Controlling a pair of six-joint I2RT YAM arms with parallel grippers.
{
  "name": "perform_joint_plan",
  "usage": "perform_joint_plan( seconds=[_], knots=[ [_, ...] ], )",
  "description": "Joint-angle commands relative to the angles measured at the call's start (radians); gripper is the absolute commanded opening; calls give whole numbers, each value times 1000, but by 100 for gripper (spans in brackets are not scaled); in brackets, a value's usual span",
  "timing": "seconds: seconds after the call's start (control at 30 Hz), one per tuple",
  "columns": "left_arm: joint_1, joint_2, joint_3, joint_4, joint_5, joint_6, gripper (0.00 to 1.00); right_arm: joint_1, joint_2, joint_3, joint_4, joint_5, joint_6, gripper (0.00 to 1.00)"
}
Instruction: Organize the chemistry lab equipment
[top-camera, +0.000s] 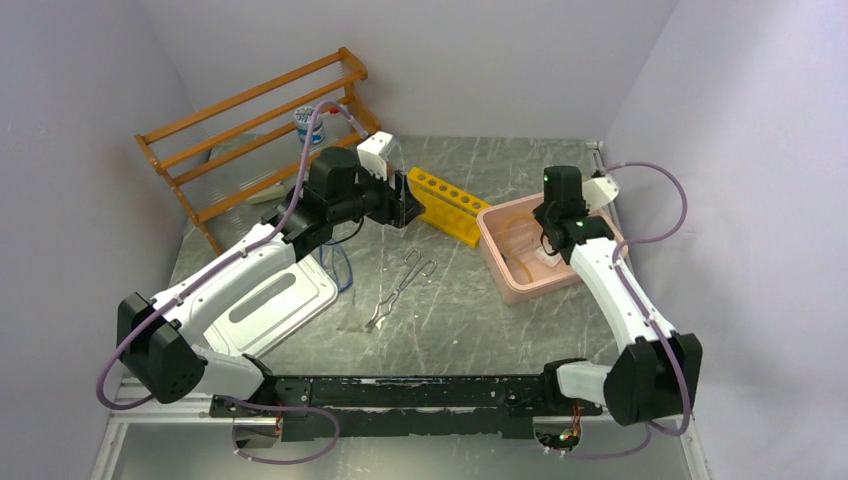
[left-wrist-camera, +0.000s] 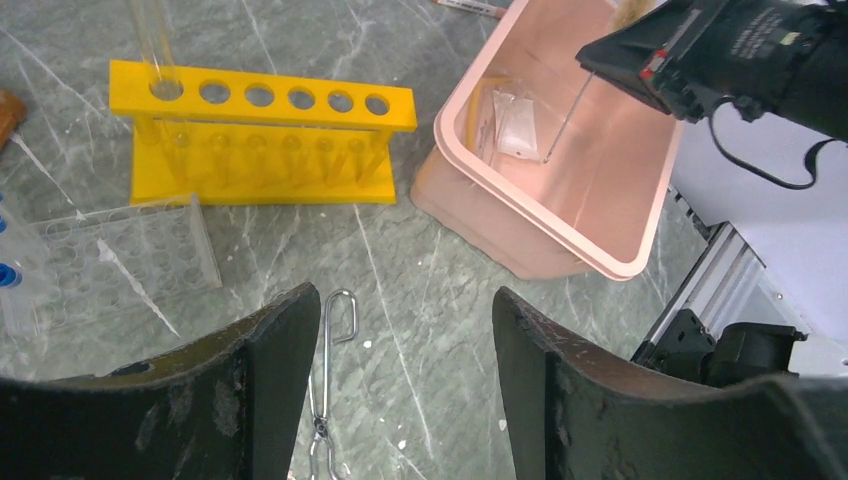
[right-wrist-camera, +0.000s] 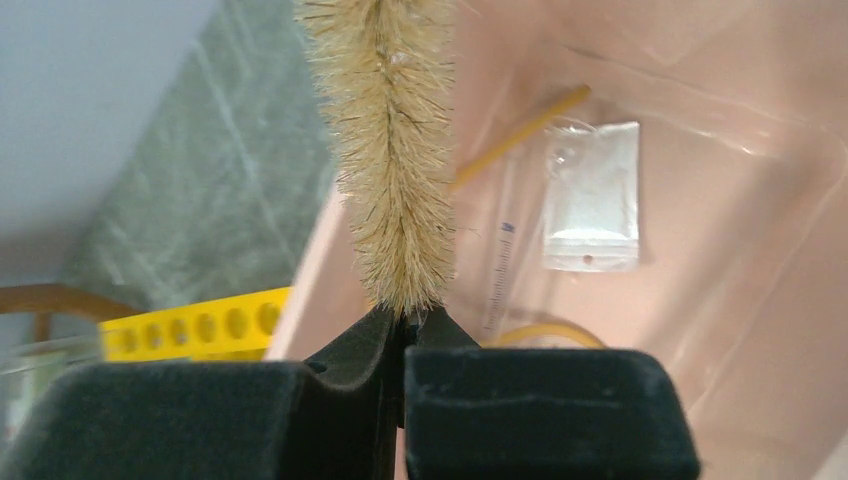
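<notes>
My right gripper (right-wrist-camera: 405, 325) is shut on the base of a tan bristle brush (right-wrist-camera: 390, 150) and holds it over the pink bin (right-wrist-camera: 760, 200). In the bin lie a white flat packet (right-wrist-camera: 592, 200), a tan rubber hose (right-wrist-camera: 520, 130) and a clear graduated tube (right-wrist-camera: 500, 260). My left gripper (left-wrist-camera: 400, 310) stands open above the table with nothing between its fingers. The metal tweezers (left-wrist-camera: 325, 380) lie on the table well below that gripper. One clear tube (left-wrist-camera: 155, 40) stands in the end hole of the yellow rack (left-wrist-camera: 260, 140). A blue cord loop (top-camera: 340, 265) lies under the left arm.
The wooden shelf rack (top-camera: 260, 130) stands at the back left, with a small blue-based cylinder (top-camera: 308, 122) behind it. A white tray (top-camera: 270, 300) lies under the left arm. A clear plastic rack (left-wrist-camera: 110, 260) lies beside the yellow one. The pink bin (top-camera: 500, 225) sits right of centre.
</notes>
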Motion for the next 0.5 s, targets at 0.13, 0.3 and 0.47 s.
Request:
perform_joint_plan(
  seconds=[0.13,0.3,0.47],
  knots=[
    [-2,-17,-17,-12,-29,12,68,-18,121,-88,23,40,89,0],
    [-1,-10,-14,-34,-40,12,68,-20,217,-81,65,35,124,2],
    [-2,1,-4,-66,-50,7,67,-44,323,-38,27,20,152,3]
  ],
)
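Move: The right hand, holding the brush, is over the pink bin: the bin's middle lies roughly 2 cm ahead, 5 cm to the right and 15 cm below. On its floor the small white bag lies some 3 cm ahead and 5 cm right, the yellow tubing about 2 cm ahead and 3 cm left. The yellow rack stands about 8 cm ahead and 19 cm left. From the left hand, the bin is about 5 cm ahead, 32 cm right and 23 cm below. Lower the right gripper almost straight down into the left part of the pink bin, about 11 cm, slowing a little in the second half. Let the fingers tip about 15 degrees further down as you go, and keep the brush pinched between them, its bristles pointing out ahead over the white bag. ##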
